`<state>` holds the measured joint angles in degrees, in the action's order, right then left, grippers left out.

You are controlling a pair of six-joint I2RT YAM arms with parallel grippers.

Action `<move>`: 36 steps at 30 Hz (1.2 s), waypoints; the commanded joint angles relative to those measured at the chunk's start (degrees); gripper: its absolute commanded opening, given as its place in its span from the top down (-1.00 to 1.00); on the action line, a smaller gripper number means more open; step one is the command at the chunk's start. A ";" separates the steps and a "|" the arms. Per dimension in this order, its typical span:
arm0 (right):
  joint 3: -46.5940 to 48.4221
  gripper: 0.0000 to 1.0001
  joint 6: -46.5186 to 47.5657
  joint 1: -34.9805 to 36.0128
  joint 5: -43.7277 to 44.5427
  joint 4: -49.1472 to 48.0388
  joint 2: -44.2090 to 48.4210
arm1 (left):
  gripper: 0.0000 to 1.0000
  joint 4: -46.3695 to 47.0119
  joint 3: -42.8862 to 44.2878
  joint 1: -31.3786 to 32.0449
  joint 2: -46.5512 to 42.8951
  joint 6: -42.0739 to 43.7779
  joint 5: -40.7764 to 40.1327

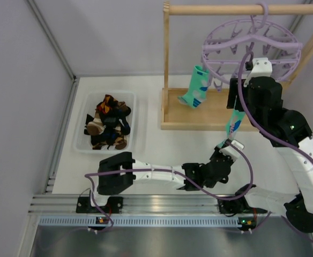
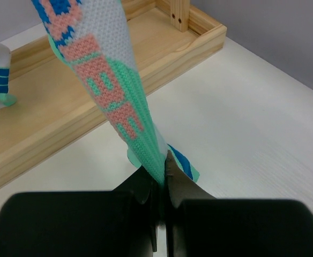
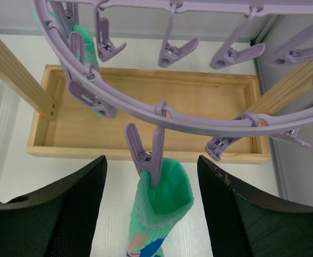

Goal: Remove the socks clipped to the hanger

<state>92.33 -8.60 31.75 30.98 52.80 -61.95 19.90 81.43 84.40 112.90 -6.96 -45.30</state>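
Note:
The lilac hanger [image 1: 250,45] hangs by its hook from the wooden rail. A turquoise sock [image 1: 199,88] is clipped at its left side. A second green sock [image 3: 164,198] with pink and blue marks hangs from a peg [image 3: 148,155] at the ring's [image 3: 146,110] near edge. My right gripper [image 3: 151,160] is open, one finger on each side of that peg and the sock's cuff, touching neither. My left gripper [image 2: 164,171] is shut on the lower end of this sock [image 2: 108,80], which runs taut up to the peg. From above, the left gripper [image 1: 229,145] sits below the right gripper [image 1: 235,107].
A white bin [image 1: 81,140] at the left holds several dark socks. The wooden frame's tray base [image 1: 210,115] lies under the hanger, with its post [image 1: 166,53] at the left. Several empty pegs [image 3: 229,53] dangle around the ring. Walls close in at the left and back.

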 commanded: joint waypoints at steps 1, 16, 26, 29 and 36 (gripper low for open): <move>1.88 -0.31 0.60 1.30 5.48 0.56 -2.20 | 1.00 0.40 2.24 1.03 1.00 0.72 0.56; -1.89 -0.12 2.45 4.11 15.15 -5.77 -5.99 | 1.00 0.31 2.86 1.47 1.71 1.51 1.53; -5.41 0.07 3.06 5.43 18.85 -11.39 -5.98 | 1.00 0.31 2.51 1.82 1.53 1.60 1.62; -5.85 0.11 3.41 5.69 21.31 -12.10 -6.86 | 1.00 0.31 2.60 2.00 1.53 1.51 1.70; -6.64 0.24 3.59 6.31 22.98 -13.42 -6.95 | 1.00 0.31 2.51 2.17 1.44 1.51 1.53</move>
<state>85.49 -5.56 36.82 51.37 43.35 -68.95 19.90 82.61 85.23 113.99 -5.80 -44.84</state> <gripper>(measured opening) 0.406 0.037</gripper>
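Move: The clip holding the teal sock's open top is about 5 cm ahead of the right hand and 4 cm lower, centred between its open fingers. On the same rim, one empty clip hangs 8 cm ahead and 5 cm to the left of the hand, another 6 cm ahead and 6 cm to the right, both about 2 cm lower. From the left hand, which already grips the sock's lower end, the sock's clip is roughly 14 cm ahead, level sideways and 16 cm up. The two handles of the sock's clip are what the right hand closes in on: it eases some 4 cm forward and 3 cm down to the front of the rim, twisting clockwise and rolling its left side down by a bit over 10 degrees each. Its fingers narrow by about a third until they stand on either side of the handles, just touching them. The left hand, almost still, keeps its pinch on the sock's lower end. ##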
